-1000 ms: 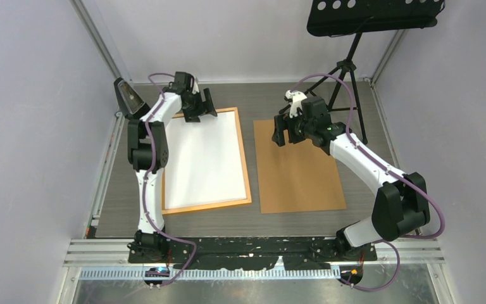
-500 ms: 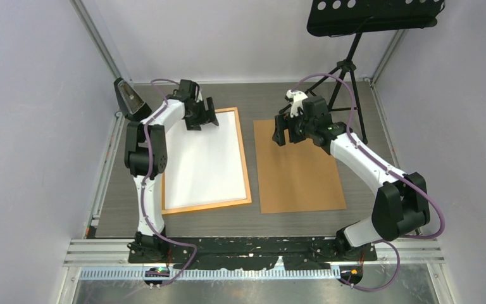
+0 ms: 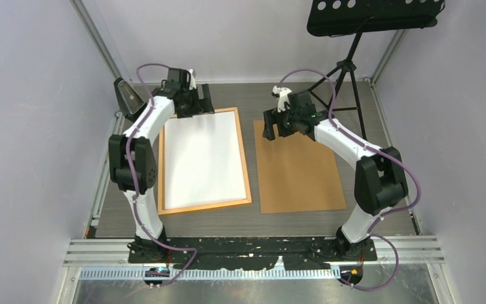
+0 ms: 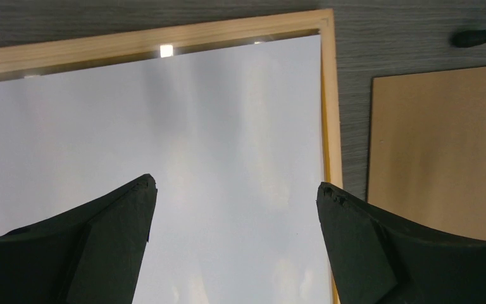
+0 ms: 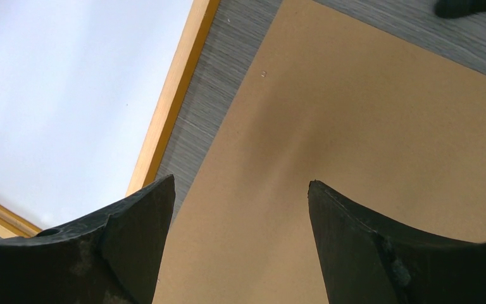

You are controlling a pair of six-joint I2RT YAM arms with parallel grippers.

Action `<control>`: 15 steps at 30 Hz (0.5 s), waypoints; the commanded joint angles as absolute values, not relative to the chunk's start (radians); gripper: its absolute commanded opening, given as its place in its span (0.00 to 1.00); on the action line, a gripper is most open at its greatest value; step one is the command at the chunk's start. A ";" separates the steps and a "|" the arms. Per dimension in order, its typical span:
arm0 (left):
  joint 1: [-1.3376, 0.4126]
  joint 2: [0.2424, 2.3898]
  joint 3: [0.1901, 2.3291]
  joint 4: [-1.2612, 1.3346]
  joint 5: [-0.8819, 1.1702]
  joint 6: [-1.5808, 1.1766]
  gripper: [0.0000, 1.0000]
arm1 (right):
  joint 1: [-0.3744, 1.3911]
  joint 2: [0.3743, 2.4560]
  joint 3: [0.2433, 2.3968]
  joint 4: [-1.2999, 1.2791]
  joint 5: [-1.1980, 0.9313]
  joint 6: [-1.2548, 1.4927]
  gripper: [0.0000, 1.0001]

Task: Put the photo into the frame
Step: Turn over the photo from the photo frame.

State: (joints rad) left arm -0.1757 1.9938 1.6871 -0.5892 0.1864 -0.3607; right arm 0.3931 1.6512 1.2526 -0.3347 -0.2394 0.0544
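Observation:
The orange frame (image 3: 247,166) lies flat on the left half of the table. The photo (image 3: 202,158) lies inside it, white back up. My left gripper (image 3: 197,101) hovers over the frame's far edge, open, nothing between its fingers. In the left wrist view the photo (image 4: 196,126) fills the space under the left gripper (image 4: 235,185), with the frame's far rail (image 4: 164,41) beyond. My right gripper (image 3: 271,126) is open above the far left corner of the brown backing board (image 3: 297,171). In the right wrist view the right gripper (image 5: 240,180) holds nothing over the board (image 5: 354,114), beside the frame (image 5: 177,88).
A black music stand (image 3: 373,16) on a tripod (image 3: 348,69) stands at the back right. A dark wedge-shaped object (image 3: 126,98) leans in the back left corner. Enclosure walls close in left, right and behind.
My left gripper drew back to the frame's far edge and opened wider. My right gripper shifted slightly left over the board's corner.

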 commanded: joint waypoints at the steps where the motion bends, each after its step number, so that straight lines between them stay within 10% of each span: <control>1: -0.144 1.877 1.692 -0.620 0.175 -0.294 0.97 | 0.453 1.743 1.363 -0.319 -0.242 0.015 0.83; 15: 0.025 1.746 1.498 -0.599 0.224 -0.175 0.97 | 0.555 2.118 1.661 -0.354 -0.273 0.024 0.79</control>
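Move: The frame's left rim, with the white back of the photo inside it, lies about 16 cm left of the left gripper and 9 below; the photo's middle is some 17 cm back and 3 cm left of this gripper. From the right gripper, the frame's right rim is roughly 11 cm left, 2 cm ahead and 11 below; the photo's middle is 25 cm left and 7 back, while the brown board's middle lies 11 cm right and 8 back. Bring the right gripper about 10 cm left and 7 cm down, easing a little forward, to the frame's right rim, turning it some 10 degrees counter-clockwise with its fingers still open. Meanwhile sweep the empty, open left gripper about 8 cm left towards the frame's left rim, arching up first, then sinking and drawing slightly back. ##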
